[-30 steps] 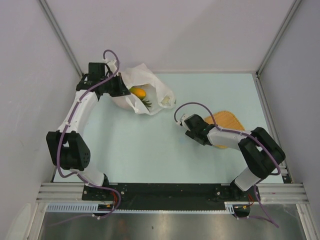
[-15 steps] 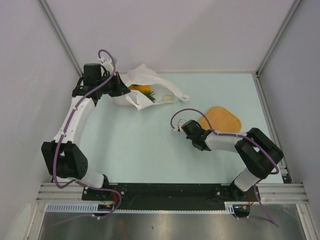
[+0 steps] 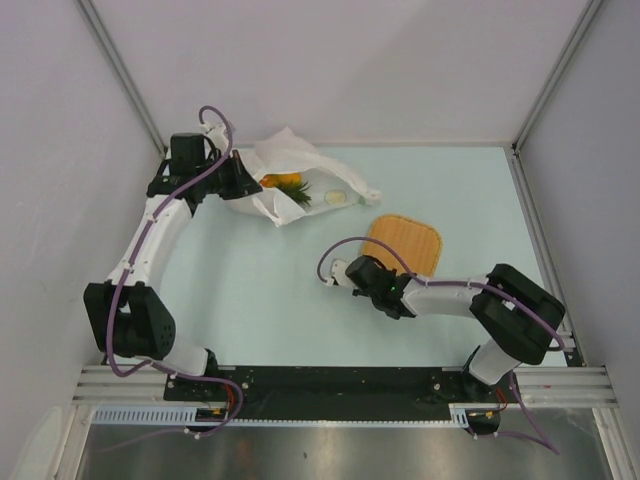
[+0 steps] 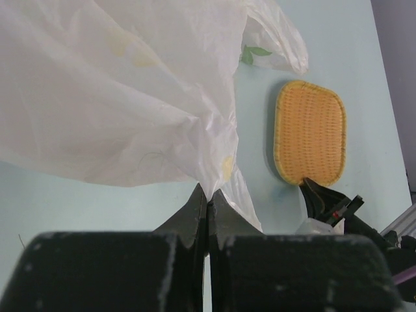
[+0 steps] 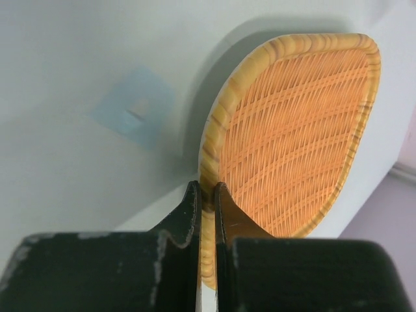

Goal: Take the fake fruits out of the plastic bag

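The translucent white plastic bag (image 3: 300,170) lies at the back left of the table, and part of it hangs lifted in the left wrist view (image 4: 123,91). My left gripper (image 3: 246,181) (image 4: 208,196) is shut on a pinch of its film. Through the bag's mouth I see fake fruits: an orange-yellow pineapple (image 3: 279,182) with a green crown (image 3: 299,194) (image 4: 254,52), and a pale piece (image 3: 335,198) under the film. My right gripper (image 3: 380,272) (image 5: 207,194) is shut on the rim of the orange woven tray (image 3: 404,243) (image 5: 292,123), which is tilted up.
Grey walls close in the table on the left, back and right. A small blue square mark (image 5: 133,114) is on the table left of the tray. In the left wrist view the tray (image 4: 310,130) lies to the right of the bag, with my right gripper (image 4: 325,203) at its near end.
My right gripper has shut on the tray's rim and pulled the tray leftward toward the table's middle. The left arm has shifted the bag slightly, with its grip unchanged.
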You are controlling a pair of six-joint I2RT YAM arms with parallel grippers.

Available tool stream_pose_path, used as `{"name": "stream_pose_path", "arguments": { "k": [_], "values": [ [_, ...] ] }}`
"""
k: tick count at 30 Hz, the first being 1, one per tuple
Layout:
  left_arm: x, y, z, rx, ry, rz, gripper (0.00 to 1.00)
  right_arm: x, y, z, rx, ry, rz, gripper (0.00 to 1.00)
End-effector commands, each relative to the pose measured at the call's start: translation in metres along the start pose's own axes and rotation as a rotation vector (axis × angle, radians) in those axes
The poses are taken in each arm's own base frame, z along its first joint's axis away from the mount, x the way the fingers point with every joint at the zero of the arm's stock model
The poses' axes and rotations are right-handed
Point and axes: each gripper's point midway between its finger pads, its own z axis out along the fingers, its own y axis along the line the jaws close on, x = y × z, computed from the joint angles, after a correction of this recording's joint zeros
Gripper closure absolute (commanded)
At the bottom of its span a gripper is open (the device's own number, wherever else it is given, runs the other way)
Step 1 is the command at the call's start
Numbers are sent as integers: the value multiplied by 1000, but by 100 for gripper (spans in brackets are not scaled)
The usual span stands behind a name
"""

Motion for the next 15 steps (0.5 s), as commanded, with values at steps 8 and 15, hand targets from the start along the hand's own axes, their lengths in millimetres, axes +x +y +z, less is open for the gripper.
{"name": "stream_pose_path", "arguments": {
  "k": [8, 15],
  "values": [
    [4, -15, -12, 55, -16, -17, 100, -56, 110, -49, -341, -291, -147, 100],
    [15, -17, -25, 39, -20, -22, 100, -67, 128, -59, -402, -360, -150, 82]
  ]
}}
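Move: The right fingers already hold the near rim of the wicker plate, whose middle lies about 9 cm ahead and 3 cm to the right, roughly level. The bare spot it is taken to is some 8 cm back and 9 cm left. The bag's free tip is about 28 cm ahead and 3 cm left, the pineapple some 28 cm ahead and 22 cm left. From the left hand the plate lies 33 cm right, 2 cm back and 22 cm lower. Keeping its pinch on the wicker plate's rim, the right hand pulls the plate level over the table, diagonally left and back towards the robot, about 12 cm in all, turning some 20 degrees counter-clockwise and slowing at the end. The left hand still pinches the bag's edge and eases back and down a couple of centimetres. ##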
